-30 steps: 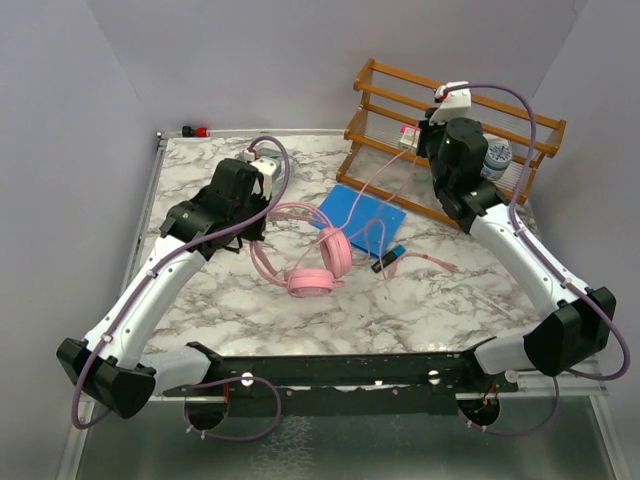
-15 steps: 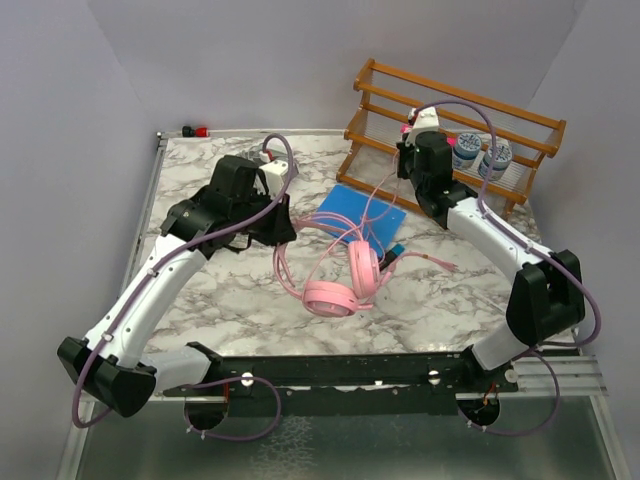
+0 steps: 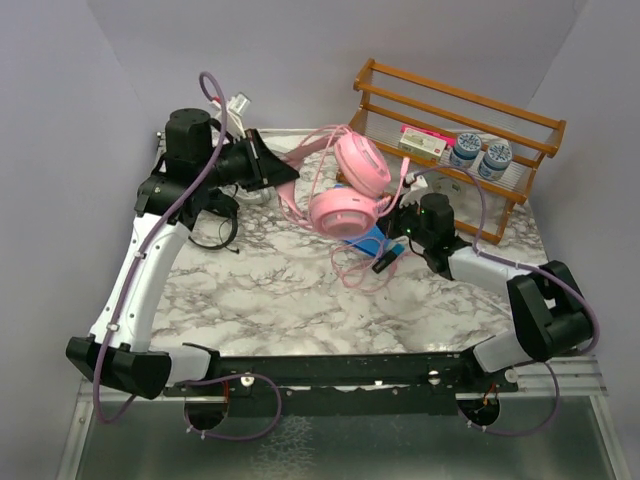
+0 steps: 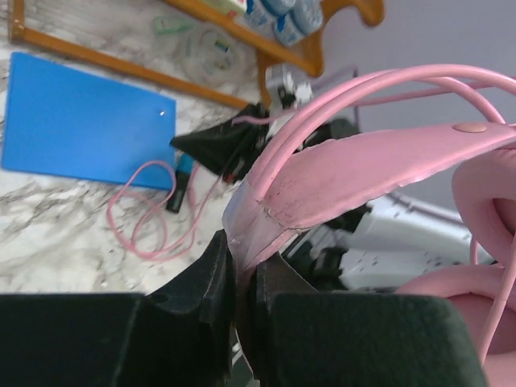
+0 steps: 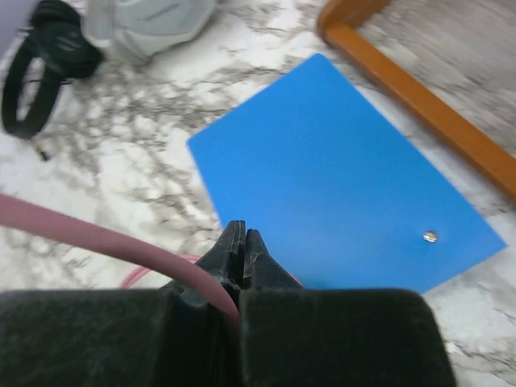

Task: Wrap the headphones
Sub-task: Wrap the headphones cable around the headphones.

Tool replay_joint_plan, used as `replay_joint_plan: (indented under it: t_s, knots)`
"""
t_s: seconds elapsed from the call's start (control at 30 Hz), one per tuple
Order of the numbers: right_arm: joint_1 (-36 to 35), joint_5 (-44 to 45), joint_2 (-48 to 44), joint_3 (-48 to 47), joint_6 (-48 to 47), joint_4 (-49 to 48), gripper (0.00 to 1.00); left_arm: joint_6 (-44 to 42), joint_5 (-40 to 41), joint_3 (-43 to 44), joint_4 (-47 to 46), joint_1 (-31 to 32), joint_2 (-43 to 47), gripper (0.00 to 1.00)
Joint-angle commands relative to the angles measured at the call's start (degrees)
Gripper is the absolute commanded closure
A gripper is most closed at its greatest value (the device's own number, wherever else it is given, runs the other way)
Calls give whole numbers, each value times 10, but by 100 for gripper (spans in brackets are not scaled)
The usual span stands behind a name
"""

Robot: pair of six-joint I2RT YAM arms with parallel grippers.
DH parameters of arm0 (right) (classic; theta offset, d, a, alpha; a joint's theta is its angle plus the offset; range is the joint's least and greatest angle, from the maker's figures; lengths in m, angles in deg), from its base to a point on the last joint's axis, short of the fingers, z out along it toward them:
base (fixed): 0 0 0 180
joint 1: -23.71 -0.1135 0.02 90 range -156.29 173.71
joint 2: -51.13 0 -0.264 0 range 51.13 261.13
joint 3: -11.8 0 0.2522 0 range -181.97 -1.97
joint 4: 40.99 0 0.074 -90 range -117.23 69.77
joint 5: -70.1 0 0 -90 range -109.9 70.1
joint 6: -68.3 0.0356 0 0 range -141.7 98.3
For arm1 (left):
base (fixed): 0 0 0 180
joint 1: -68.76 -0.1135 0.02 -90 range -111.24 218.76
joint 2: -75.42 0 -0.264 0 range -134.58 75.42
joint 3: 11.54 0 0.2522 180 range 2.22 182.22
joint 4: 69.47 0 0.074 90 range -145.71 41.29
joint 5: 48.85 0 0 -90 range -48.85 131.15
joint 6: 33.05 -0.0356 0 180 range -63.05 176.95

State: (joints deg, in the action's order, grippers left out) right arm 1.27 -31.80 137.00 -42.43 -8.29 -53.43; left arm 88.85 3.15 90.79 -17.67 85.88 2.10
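Note:
The pink headphones [image 3: 350, 185] hang in the air over the back middle of the table. My left gripper [image 3: 288, 170] is raised and shut on their headband [image 4: 363, 169], which is pinched between the black fingers [image 4: 201, 282]. Their pink cable [image 3: 350, 268] trails down in loops to the marble top. My right gripper [image 3: 393, 223] is low over the blue card and shut on that cable [image 5: 97, 238]. Below the left arm lie the small black headphones [image 3: 215, 228], seen again as black headphones [image 5: 36, 68] beside the grey-white pair [image 5: 149, 24].
A blue card [image 3: 368, 243] lies flat on the marble, partly under the right gripper. The wooden rack [image 3: 455, 105] stands at the back right with two jars [image 3: 480, 155] and a small box. A black and teal marker rests beside the card.
The left arm has swung up and back, lifting the pink headphones off the table. The right arm came down from the rack to a low height by the blue card, still gripping the cable.

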Motion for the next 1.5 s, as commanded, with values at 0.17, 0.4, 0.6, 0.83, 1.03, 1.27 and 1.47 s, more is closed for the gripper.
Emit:
replay_joint_plan:
  t_s: [0.17, 0.4, 0.6, 0.83, 1.03, 1.27, 1.47]
  knots:
    - [-93, -91, -52, 93, 13, -141, 99, 311, 47, 27, -174, -64, -18, 100]
    - [-205, -92, -92, 111, 23, -151, 99, 317, 276, 48, -117, -64, -10, 100]
    - [-245, -182, -158, 51, 21, -55, 99, 264, 527, -9, -87, -64, 34, 100]
    - [-251, -323, -146, -110, -10, 166, 99, 233, 717, -62, -65, -63, 50, 100]
    - [-257, -352, -150, -178, -35, 278, 99, 194, 800, -35, -11, -51, 4, 100]
    - [-260, -381, -108, -243, -88, 403, 99, 194, 872, -16, 23, -16, -34, 100]
    - [-265, -340, -122, -268, -94, 408, 99, 140, 960, 15, 50, 54, -87, 100]
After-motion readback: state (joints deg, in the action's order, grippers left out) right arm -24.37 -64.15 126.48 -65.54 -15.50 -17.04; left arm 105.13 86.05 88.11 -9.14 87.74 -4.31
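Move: The left hand holds the pink headphones by the headband, their ear cups about 10 cm to its right and 3 cm lower; black headphones lie some 14 cm ahead, 19 cm left, far below. From the right hand, pinching the cable, the cups are about 8 cm back, 9 cm left and 22 cm up; the blue board lies 4 cm ahead and 6 cm left, loose cable loops 8 cm back and 5 cm left, both about 12 cm below. Left hand swings the headphones some 20 cm left, counter-clockwise; right hand draws cable about 20 cm back, left, up. ##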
